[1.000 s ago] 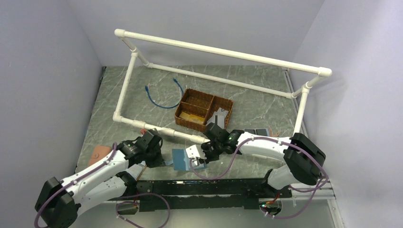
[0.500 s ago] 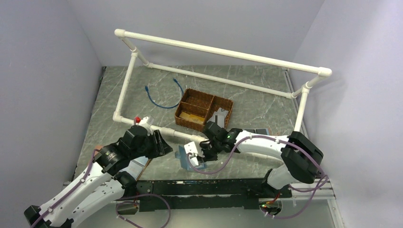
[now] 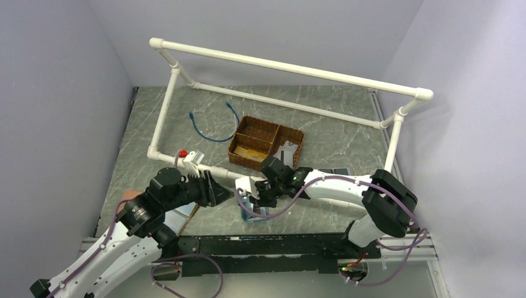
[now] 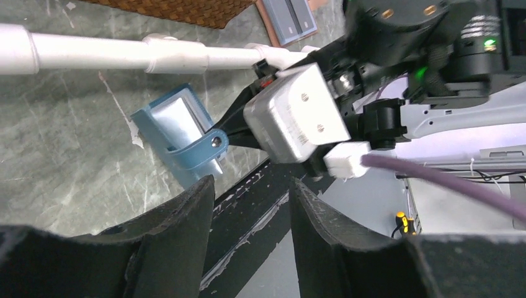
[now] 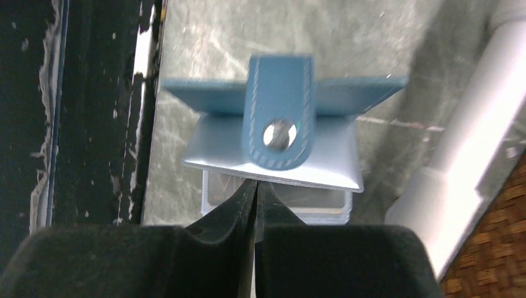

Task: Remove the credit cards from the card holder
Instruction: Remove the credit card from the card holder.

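Note:
The slate-blue card holder hangs half open over the table's near edge, its strap tab and snap facing the right wrist camera. My right gripper is shut on the lower edge of its pale inner flap. Below that flap the dark face of one of the credit cards shows in a pocket. From above, the holder sits under the right gripper. My left gripper is open and holds nothing. It hovers a little left of the holder, apart from it, and is also seen from above.
A white pipe frame runs just behind both grippers. A wicker basket and a blue cable lie beyond it. A brown holder with grey cards lies right, an orange-tan holder far left. A black rail lines the near edge.
My left gripper opened, rose and swung right. My right gripper closed on the holder's flap and tipped the holder up off the table.

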`<state>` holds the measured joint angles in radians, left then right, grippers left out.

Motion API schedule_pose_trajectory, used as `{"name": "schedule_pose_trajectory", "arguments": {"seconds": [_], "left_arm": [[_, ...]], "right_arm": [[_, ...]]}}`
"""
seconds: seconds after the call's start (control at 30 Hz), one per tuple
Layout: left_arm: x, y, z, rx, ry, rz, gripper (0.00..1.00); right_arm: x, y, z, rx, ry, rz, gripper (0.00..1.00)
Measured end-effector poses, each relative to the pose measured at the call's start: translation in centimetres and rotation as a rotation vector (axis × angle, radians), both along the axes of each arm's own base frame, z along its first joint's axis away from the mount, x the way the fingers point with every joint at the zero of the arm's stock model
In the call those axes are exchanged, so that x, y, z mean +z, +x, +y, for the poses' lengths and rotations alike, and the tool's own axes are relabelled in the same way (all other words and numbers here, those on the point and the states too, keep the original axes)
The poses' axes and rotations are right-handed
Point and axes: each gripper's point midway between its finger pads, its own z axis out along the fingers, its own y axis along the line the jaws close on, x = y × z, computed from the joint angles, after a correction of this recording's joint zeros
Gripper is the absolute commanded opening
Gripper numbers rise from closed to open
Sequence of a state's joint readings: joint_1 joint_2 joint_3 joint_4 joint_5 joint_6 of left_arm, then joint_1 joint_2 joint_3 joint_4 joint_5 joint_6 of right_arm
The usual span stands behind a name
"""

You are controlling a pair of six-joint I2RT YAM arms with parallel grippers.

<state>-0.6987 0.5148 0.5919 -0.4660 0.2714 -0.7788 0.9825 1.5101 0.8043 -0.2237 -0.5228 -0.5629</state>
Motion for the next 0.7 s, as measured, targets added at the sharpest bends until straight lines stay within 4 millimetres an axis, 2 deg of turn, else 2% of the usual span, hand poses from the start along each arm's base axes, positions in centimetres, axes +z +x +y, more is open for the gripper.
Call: {"name": "schedule_pose_trajectory", "arguments": {"seconds": [0.17, 0.27, 0.5, 0.63, 0.7], "left_arm": [[-1.5, -0.5, 0.7, 0.02, 0.004, 0.011, 0.52], [-1.8, -0.7, 1.2, 0.042, -0.003, 0.021, 0.52], [-1.4, -1.2, 2.2, 0.089, -0.04, 0.023, 0.52], [-1.3, -1.3, 2.2, 0.097, -0.058, 0.034, 0.51], [-1.9, -1.3, 1.9, 0.096, -0.068, 0.052, 0.51]], "right_arm": [[2.1, 1.0, 2.7, -0.019, 0.059, 0.025, 0.05], [2.6, 1.4, 4.7, -0.026, 0.085, 0.076, 0.05], [0.5, 1.5, 6.8, -0.087, 0.037, 0.219, 0.06], [-0.7, 1.5, 7.5, -0.124, 0.001, 0.27, 0.07], [-0.9, 1.5, 7.6, -0.137, -0.011, 0.286, 0.08]]}}
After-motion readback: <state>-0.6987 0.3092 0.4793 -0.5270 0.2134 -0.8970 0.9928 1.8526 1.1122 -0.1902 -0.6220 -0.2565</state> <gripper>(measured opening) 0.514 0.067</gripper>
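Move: The right hand's shut fingertips are under the free edge of the blue card holder's half-raised leaf. The holder's middle lies about 1 cm left, 1 cm back and 2 cm below them. The white pipe runs some 8 cm straight ahead, and the wicker basket's middle is about 20 cm ahead and 3 cm right. From the idle left hand the card holder is roughly level forward, 8 cm right and 17 cm below. Shut right fingers arc about 7.5 cm left, rising then sinking, to fold the card holder's raised leaf over. ##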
